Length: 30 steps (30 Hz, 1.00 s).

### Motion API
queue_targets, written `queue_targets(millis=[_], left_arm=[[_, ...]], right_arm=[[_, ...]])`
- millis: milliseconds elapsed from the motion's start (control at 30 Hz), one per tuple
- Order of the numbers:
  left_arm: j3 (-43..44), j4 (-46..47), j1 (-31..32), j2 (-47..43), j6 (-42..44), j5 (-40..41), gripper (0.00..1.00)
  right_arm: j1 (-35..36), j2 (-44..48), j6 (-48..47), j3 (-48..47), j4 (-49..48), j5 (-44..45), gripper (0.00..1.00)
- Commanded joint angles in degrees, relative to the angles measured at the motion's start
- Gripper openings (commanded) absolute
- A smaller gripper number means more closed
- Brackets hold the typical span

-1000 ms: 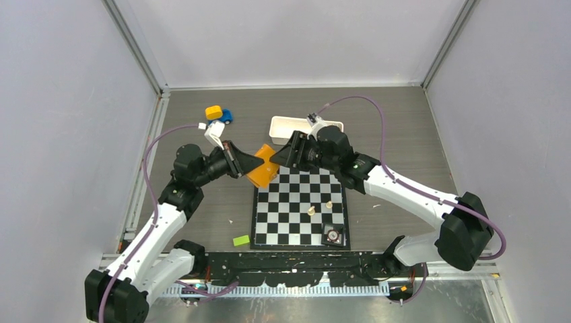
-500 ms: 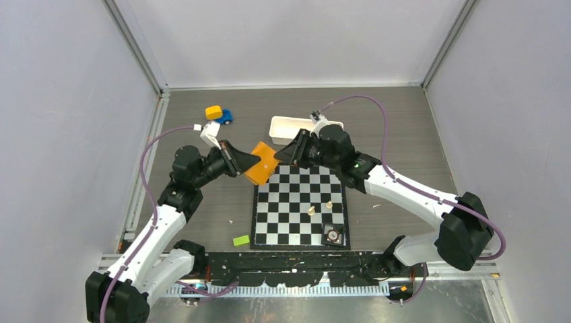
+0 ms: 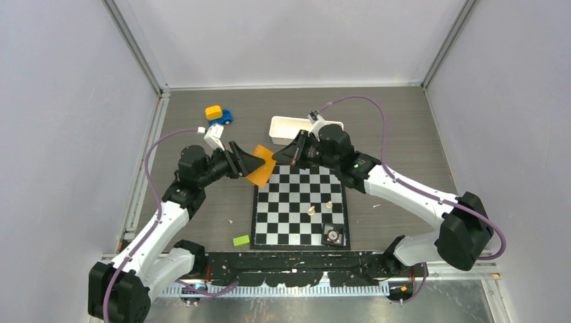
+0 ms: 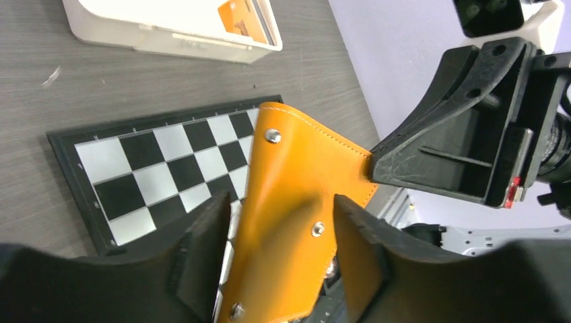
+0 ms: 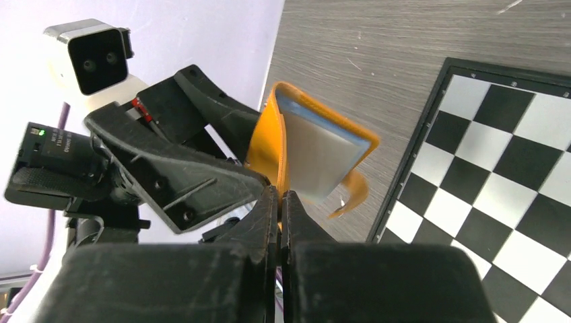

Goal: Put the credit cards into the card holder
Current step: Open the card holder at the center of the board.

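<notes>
The orange card holder [image 3: 260, 165] hangs in the air between both arms, above the chessboard's far left corner. In the right wrist view the card holder [image 5: 264, 141] gapes open, with a whitish credit card [image 5: 316, 165] and the edge of a light blue credit card [image 5: 323, 116] inside it. My right gripper [image 5: 279, 193] is shut on the holder's lower edge, an orange sliver pinched between its jaws. My left gripper [image 4: 281, 202] stands open around the card holder [image 4: 296, 215], its fingers [image 4: 202, 249] apart from the leather on both sides.
The chessboard [image 3: 299, 208] lies in the middle with two small pieces [image 3: 312, 210] and a dark object [image 3: 332, 234] on it. A white tray [image 3: 286, 128] sits behind it, and holds an orange card-like item [image 4: 239, 15]. A green block [image 3: 241, 240] lies front left, a yellow-and-blue toy [image 3: 217, 113] back left.
My right gripper has closed on the card holder's edge. My left gripper has opened off it. The holder has shifted slightly down and to the left.
</notes>
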<state>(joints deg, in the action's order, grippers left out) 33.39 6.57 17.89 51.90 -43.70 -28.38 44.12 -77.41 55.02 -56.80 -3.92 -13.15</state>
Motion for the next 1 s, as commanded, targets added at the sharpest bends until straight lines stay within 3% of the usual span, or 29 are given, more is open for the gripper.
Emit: queue_targets(millis=[0, 100, 167, 300, 500, 767, 967], left_arm=[[1.86, -5.61, 0.48, 0.04, 3.84, -0.03, 0.73], [4.09, -14.63, 0.76, -1.36, 8.77, 5.21, 0.94], [5.29, -18.33, 1.69, -2.79, 11.81, 9.05, 0.98], [6.41, -20.00, 5.61, -4.34, 15.87, 11.72, 1.00], [6.81, -17.10, 16.61, -1.78, 17.68, 15.72, 1.00], [9.80, -14.96, 32.35, 4.13, 22.75, 34.66, 1.00], [13.34, -13.74, 41.45, 14.36, 25.49, 52.46, 1.00]], right_arm=[[0.89, 0.76, -2.17, -4.73, 7.55, 4.93, 0.01], [0.90, 0.69, -3.75, -7.18, 14.50, 9.04, 0.00], [0.86, 0.53, -4.55, -8.97, 18.38, 11.12, 0.00], [0.91, -0.78, -4.14, -12.05, 24.76, 15.94, 0.00], [0.94, -2.73, 0.11, -13.64, 28.91, 19.71, 0.01], [0.95, -3.63, 2.28, -14.70, 30.20, 20.40, 0.00], [0.97, -3.72, 2.89, -15.42, 30.71, 19.86, 0.00]])
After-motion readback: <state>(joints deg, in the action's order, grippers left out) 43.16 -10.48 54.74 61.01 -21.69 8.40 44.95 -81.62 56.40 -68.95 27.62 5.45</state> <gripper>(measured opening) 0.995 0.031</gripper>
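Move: The card holder already hangs partly open in the right fingers' pinch, its middle about 2 cm back, 4 cm to the left of and 1 cm below the right hand. It is roughly 1 cm to the right of and 1 cm below the left hand, level fore and aft, between its parting fingers. From the right hand, the chessboard's middle lies some 7 cm right, 2 cm ahead and 19 cm down, and the nearer chess piece 11 cm right, straight below otherwise, 18 cm down. The left fingers finish spreading wide and come free of the card holder, dipping and easing a little left before that hand swings right, back and down around to the holder's near side, roughly 8 cm right and 5 cm each back and down, rolling some 30 degrees so its left side rises. Meanwhile the right hand keeps its shut pinch on the holder's edge and carries the holder about 5 cm right and as far down over the board, turning some 15 degrees clockwise while its left side dips about 20 degrees. ##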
